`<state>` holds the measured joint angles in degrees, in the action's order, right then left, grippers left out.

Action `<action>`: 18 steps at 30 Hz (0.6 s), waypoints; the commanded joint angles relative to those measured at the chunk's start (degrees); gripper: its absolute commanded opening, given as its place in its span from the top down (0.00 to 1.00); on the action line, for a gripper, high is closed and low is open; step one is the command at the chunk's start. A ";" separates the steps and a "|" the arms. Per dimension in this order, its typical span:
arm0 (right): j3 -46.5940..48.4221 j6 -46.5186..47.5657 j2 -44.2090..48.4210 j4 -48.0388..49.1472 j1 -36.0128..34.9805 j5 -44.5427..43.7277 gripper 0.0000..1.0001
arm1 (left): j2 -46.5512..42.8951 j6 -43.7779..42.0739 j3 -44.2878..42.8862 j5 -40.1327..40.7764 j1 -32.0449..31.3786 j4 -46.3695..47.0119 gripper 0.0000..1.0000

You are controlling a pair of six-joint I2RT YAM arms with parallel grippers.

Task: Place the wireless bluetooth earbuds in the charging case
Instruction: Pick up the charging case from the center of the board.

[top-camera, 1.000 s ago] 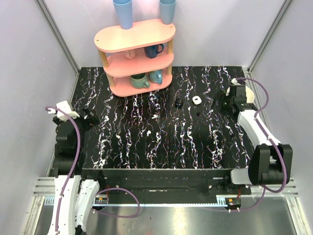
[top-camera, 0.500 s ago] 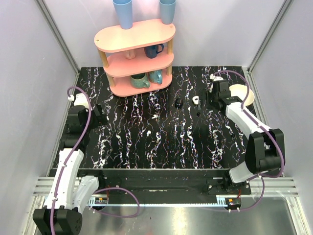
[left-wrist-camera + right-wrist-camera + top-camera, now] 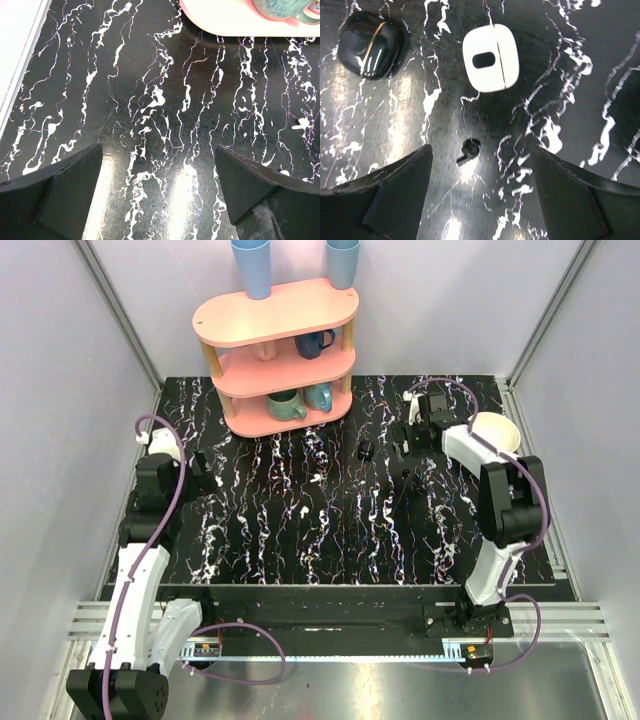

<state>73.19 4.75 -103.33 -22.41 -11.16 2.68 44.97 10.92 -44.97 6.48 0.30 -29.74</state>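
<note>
The white charging case (image 3: 491,57) lies flat on the black marbled table, just ahead of my right gripper (image 3: 480,200), which is open with nothing between its fingers. In the top view the right gripper (image 3: 403,445) covers the case. Two tiny white earbuds (image 3: 318,480) (image 3: 300,510) lie apart near the table's middle, left of the case. One earbud (image 3: 300,124) shows at the right edge of the left wrist view. My left gripper (image 3: 207,472) hangs open and empty over the table's left side, its fingers (image 3: 65,190) wide apart.
A glossy black case (image 3: 370,45) sits left of the white one, and a small black earbud (image 3: 469,150) lies between my right fingers' line and the cases. A pink three-tier shelf (image 3: 280,315) with mugs stands at the back. A cream bowl (image 3: 495,430) sits at the right.
The right arm swung left from the table's right edge to above the white case. The left arm reached forward, then held still.
</note>
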 commanded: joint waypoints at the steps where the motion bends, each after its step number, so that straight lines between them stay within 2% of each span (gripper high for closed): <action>1: 6.79 2.10 -6.00 -1.40 -0.27 2.68 0.14 | -1.73 -0.90 -1.52 0.29 -0.03 1.17 0.01; 8: 8.81 6.05 -10.22 1.67 -0.27 -1.80 0.14 | -1.73 -1.34 -1.44 0.90 -0.03 1.70 0.01; 12: 11.71 7.02 -13.38 2.11 -0.27 -1.53 0.16 | -2.16 -0.02 -2.05 6.69 0.06 0.30 0.01; 18: 12.07 7.46 -15.85 4.39 -0.35 -2.33 0.17 | -2.87 0.07 -2.05 8.63 0.06 0.12 0.01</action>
<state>83.35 10.52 -117.86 -20.36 -11.18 1.89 43.18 10.59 -44.97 11.60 0.30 -30.44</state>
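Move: The white charging case lies about 8 cm ahead of the open right hand, 1 cm to its left and some 6 cm below. A small black earbud sits almost straight under that hand, about 1 cm ahead and 1 cm left. The glossy black case stands roughly 10 cm left and 6 cm ahead. From the left hand the white case is about 24 cm ahead, 50 cm to the right and 19 cm down. The right hand closes in on the white charging case without reaching it, fingers still wide apart. It slants forward and down, runs nearly level for a moment, then dips again, about 5 cm forward and 5 cm lower in all. The wrist barely turns, keeping the case lined up between the fingertips. ##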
